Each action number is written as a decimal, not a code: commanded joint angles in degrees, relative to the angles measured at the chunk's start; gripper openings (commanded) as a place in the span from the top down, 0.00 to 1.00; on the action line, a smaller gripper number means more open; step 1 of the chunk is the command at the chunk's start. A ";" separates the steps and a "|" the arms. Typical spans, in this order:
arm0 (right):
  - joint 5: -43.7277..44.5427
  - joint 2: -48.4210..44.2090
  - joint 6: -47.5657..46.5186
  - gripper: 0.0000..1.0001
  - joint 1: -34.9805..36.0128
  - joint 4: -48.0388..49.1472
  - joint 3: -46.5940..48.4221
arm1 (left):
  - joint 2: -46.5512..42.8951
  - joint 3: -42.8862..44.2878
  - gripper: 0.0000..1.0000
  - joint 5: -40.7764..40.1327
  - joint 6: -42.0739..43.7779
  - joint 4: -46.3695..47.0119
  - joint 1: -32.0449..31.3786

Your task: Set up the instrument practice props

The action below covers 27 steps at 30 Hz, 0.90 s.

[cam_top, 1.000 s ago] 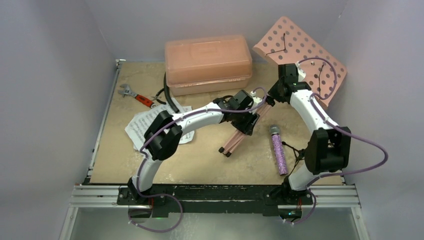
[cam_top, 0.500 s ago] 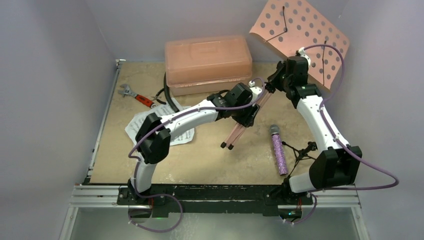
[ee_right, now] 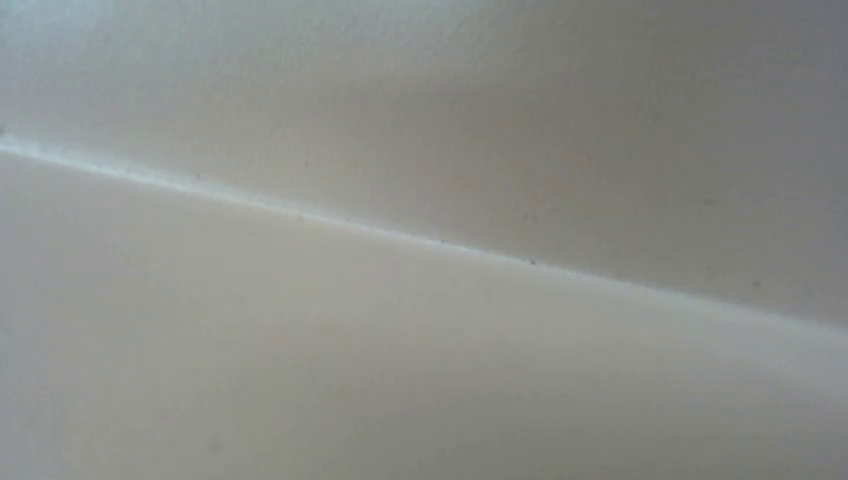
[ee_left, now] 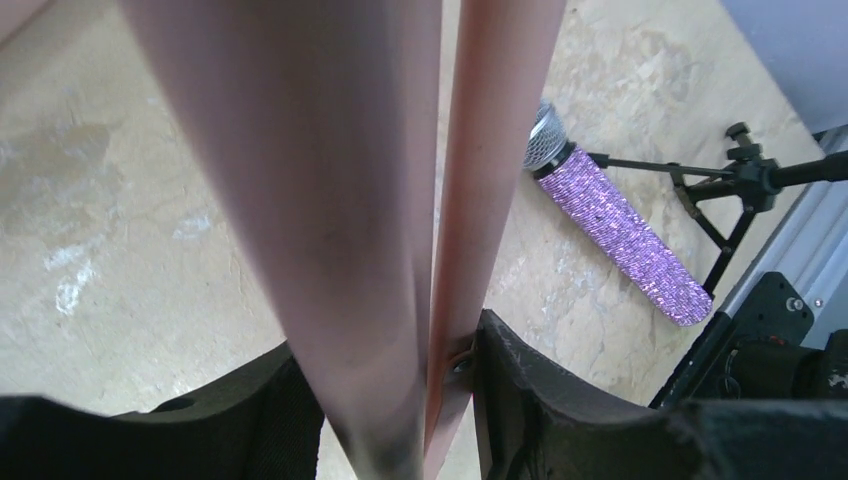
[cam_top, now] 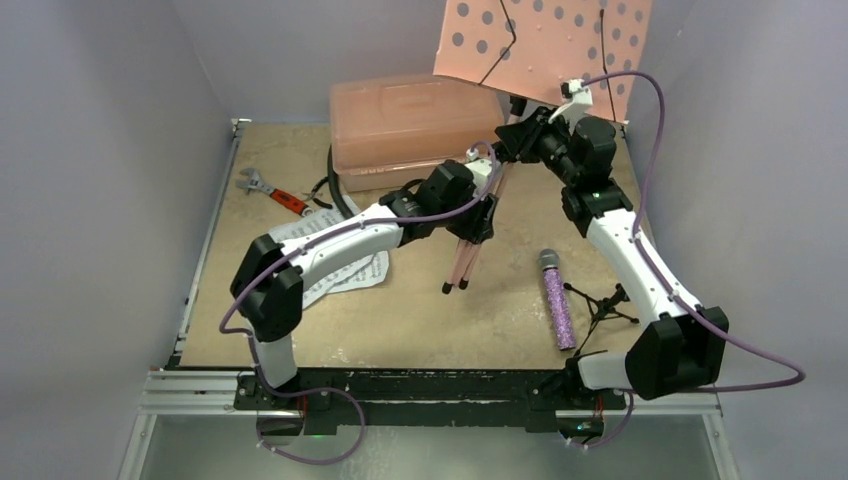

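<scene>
The pink perforated music stand (cam_top: 540, 45) is tilted up at the back, its panel high over the pink box. Its folded legs (cam_top: 462, 262) reach down to the table. My left gripper (cam_top: 478, 215) is shut on those legs, which fill the left wrist view (ee_left: 330, 200) between the black fingers (ee_left: 540, 400). My right gripper (cam_top: 512, 135) grips the stand's pole just under the panel. The right wrist view shows only the stand's panel, close up. The purple microphone (cam_top: 556, 300) (ee_left: 620, 225) lies beside the black tripod mic stand (cam_top: 605, 300) (ee_left: 740, 185). White sheet-music pages (cam_top: 335, 260) lie under my left arm.
A pink translucent box (cam_top: 415, 125) stands at the back centre. A red-handled wrench (cam_top: 268, 190) lies at the back left, with a black cable (cam_top: 335, 195) next to the box. White walls close in on the left, right and back.
The stand's panel has swung up and to the left with my right gripper. The legs have tipped more upright, and my left gripper has moved up with them.
</scene>
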 commanded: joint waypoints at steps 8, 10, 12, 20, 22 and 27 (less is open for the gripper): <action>-33.41 -8.69 -15.24 1.00 4.40 33.61 0.10 | -11.25 -14.13 1.00 1.02 11.00 19.96 3.17; -34.79 -8.55 -16.06 1.00 4.93 34.60 -0.45 | -12.31 -16.07 1.00 1.20 13.55 20.78 3.11; -36.03 -8.73 -17.61 1.00 5.69 34.80 -0.97 | -12.87 -17.41 1.00 1.85 14.99 23.16 3.09; -41.54 -11.56 -26.73 1.00 8.97 35.87 -7.83 | -12.40 -20.65 1.00 1.74 15.60 24.63 3.09; -42.13 -13.09 -30.69 1.00 9.52 35.52 -10.23 | -12.48 -21.84 1.00 1.48 15.99 25.51 3.13; -42.44 -15.47 -34.57 1.00 10.35 33.89 -14.43 | -13.18 -25.53 1.00 0.86 17.52 28.86 3.10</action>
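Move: Both hands already hold the music stand. The place it is being stood up on, the bare table at its folded feet, lies about 6 cm back, 5 cm left and 17 cm below the left hand, and some 18 cm back, 10 cm left and 36 cm below the right. From the left hand, the microphone is about 17 cm right and 9 cm back, the peach case some 26 cm ahead and 13 cm left. The pink board rises about 8 cm ahead, 6 cm right and 14 cm above the right hand. Back about 9 cm and left some 6 cm, the right hand draws the top of the stand in over its feet, rising some 6 cm before easing down a little; its fingers keep their grip, swing about 30 degrees counter-clockwise and tip upward. The left hand keeps hold of the folded legs, drifts slightly left, lifts a few centimetres and mostly sinks back, its fingers tipping nearer level. ##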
